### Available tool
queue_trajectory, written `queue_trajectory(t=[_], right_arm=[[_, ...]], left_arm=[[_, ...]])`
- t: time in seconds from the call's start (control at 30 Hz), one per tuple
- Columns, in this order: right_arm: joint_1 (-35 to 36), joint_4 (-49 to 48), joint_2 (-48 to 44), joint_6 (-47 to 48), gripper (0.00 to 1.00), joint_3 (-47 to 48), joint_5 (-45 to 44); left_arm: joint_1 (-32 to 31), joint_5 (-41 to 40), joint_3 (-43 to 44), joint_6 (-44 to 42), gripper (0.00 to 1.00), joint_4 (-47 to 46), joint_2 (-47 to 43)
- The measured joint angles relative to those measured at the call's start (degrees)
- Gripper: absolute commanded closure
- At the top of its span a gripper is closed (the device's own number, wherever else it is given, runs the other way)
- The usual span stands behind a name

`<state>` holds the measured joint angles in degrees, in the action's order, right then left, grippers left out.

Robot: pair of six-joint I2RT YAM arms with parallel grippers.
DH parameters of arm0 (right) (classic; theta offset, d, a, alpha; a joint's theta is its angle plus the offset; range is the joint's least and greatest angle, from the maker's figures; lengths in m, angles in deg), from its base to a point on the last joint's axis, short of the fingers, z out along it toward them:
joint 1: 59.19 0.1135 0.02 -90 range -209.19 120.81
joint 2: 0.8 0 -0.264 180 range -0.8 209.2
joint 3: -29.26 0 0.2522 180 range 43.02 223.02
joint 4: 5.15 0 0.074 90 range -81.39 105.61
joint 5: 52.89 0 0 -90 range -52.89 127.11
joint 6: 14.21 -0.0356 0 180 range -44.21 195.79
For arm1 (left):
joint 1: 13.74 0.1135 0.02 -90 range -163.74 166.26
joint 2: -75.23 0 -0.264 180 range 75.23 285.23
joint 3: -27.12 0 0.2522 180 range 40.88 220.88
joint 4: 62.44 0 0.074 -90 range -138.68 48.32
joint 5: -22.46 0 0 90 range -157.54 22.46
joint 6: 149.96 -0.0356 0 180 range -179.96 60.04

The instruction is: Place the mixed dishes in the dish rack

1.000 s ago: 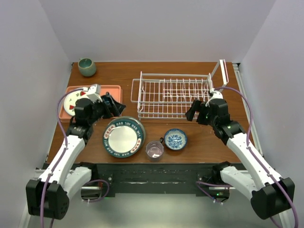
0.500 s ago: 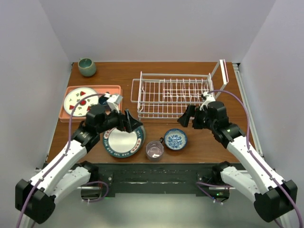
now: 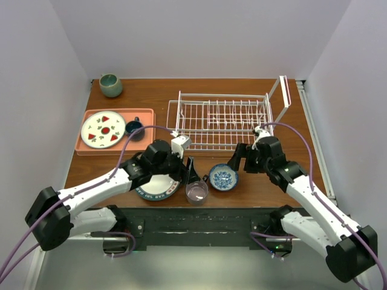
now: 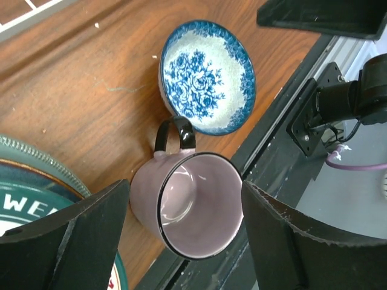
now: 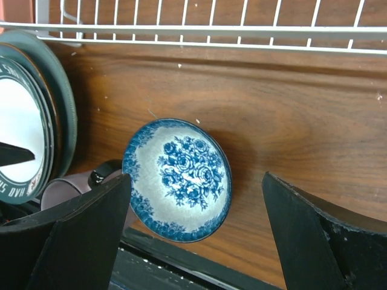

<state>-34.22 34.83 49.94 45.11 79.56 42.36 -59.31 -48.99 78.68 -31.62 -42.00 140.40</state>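
The pinkish mug [image 3: 197, 191] stands upright near the table's front edge, its dark handle toward the blue-and-white bowl [image 3: 224, 177]. My left gripper [image 3: 192, 175] is open, with one finger on each side of the mug [image 4: 193, 208] and a narrow gap at each. My right gripper [image 3: 239, 158] is open over the bowl [image 5: 178, 178], which lies between its fingers. My left arm partly covers the white plate with the lettered teal rim [image 3: 151, 188], which lies on other plates. The white wire dish rack [image 3: 221, 121] stands behind with nothing in it.
A salmon tray [image 3: 121, 148] at the left holds a white plate with red fruit marks [image 3: 103, 129] and a small dark cup [image 3: 133, 127]. A grey-green cup [image 3: 110, 84] stands at the back left. The mug and bowl sit close to the black front rail [image 3: 199, 217].
My left arm swung right from the tray, across the plates, to the mug, and its jaws narrowed. My right gripper moved from the rack's corner to over the bowl.
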Motion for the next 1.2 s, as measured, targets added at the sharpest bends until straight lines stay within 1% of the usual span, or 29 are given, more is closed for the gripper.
queue_trajectory(t=[0.1, 0.17, 0.2, 0.23, 0.43, 0.57, 0.73, 0.77, 0.8, 0.87, 0.9, 0.97, 1.0, 1.03, 1.07, 1.13, 1.2], right_arm=[[0.0, 0.1, 0.2, -0.2, 0.11, -0.3, -0.2], [0.0, 0.1, 0.6, -0.3, 0.14, -0.3, -0.3], [0.0, 0.1, 0.8, -0.3, 0.17, -0.5, -0.2], [0.0, 0.1, 1.1, -0.4, 0.23, -0.6, -0.2], [0.0, -2.1, 4.9, -3.2, 0.36, -4.7, -0.2], [0.1, -4.0, 8.9, -5.4, 0.38, -7.6, -0.2], [0.1, -5.7, 10.3, -6.3, 0.43, -8.7, -0.6], [0.1, -6.2, 10.6, -6.4, 0.47, -8.7, -0.8], [0.1, -6.9, 11.1, -6.4, 0.56, -8.8, -0.8], [0.1, -7.8, 12.3, -6.5, 0.62, -8.9, -0.8], [0.2, -8.1, 12.7, -6.5, 0.69, -8.9, -0.8], [0.2, -8.4, 13.1, -6.6, 0.74, -8.9, -0.7], [0.2, -8.5, 13.0, -6.7, 0.83, -8.9, -0.8], [0.3, -8.4, 12.8, -6.8, 0.86, -8.9, -0.9], [0.3, -8.3, 12.5, -6.8, 0.94, -8.9, -1.0], [0.4, -7.3, 11.4, -6.6, 1.0, -8.9, -1.6], [0.4, -5.7, 10.0, -6.5, 1.0, -8.6, -3.1]], left_arm=[[-0.6, -1.4, 0.3, -0.1, 0.23, -0.3, 0.3], [-0.9, -2.6, 0.3, -0.1, 0.23, -0.2, 0.5], [-1.0, -3.2, 0.3, -0.1, 0.23, -0.1, 0.5], [-1.0, -3.7, 0.3, -0.1, 0.23, 0.0, 0.5], [-1.1, -6.9, 0.3, -0.1, 0.2, 0.3, 0.1], [-1.1, -8.6, 0.5, -0.1, 0.17, 0.3, -1.0], [-1.1, -10.0, 1.3, -0.5, 0.16, 0.3, -2.2], [-1.1, -10.1, 1.5, -0.6, 0.16, 0.2, -2.2], [-1.1, -10.1, 1.6, -0.9, 0.16, 0.2, -2.2], [-1.1, -10.0, 1.9, -1.2, 0.16, 0.2, -2.2], [-1.1, -9.9, 2.0, -1.5, 0.16, 0.2, -2.2], [-1.1, -9.6, 2.2, -2.0, 0.16, -0.1, -2.2], [-1.1, -9.2, 2.3, -2.2, 0.17, -0.4, -2.2], [-1.1, -8.8, 2.3, -2.4, 0.17, -0.7, -2.2], [-1.1, -8.4, 2.4, -2.6, 0.17, -1.1, -2.2], [-1.2, -7.8, 2.7, -3.0, 0.17, -1.7, -2.0], [-1.3, -7.3, 3.3, -3.7, 0.17, -2.1, -1.6]])
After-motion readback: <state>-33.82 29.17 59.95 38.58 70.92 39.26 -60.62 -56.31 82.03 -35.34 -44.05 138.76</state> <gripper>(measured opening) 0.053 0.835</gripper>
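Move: The bowl lies about 5 cm left and 2 cm back of the right hand, some 10 cm below. The mug stands 15 cm left and 8 cm back of that hand, 9 cm below, and the dish rack's middle is 20 cm ahead and 5 cm left. From the left hand the mug is 3 cm right, 2 cm back and 8 cm below; the plate stack is 12 cm left and 4 cm ahead. The bowl's right-hand rim is what the right hand drops onto: it sinks about 9 cm, drawing back slightly and tipping its fingers some 15 degrees further down, then closes from wide open to nearly shut, pinching the rim with one finger inside and one outside. The open left hand eases up and forward from over the mug, about 4 cm in all. ##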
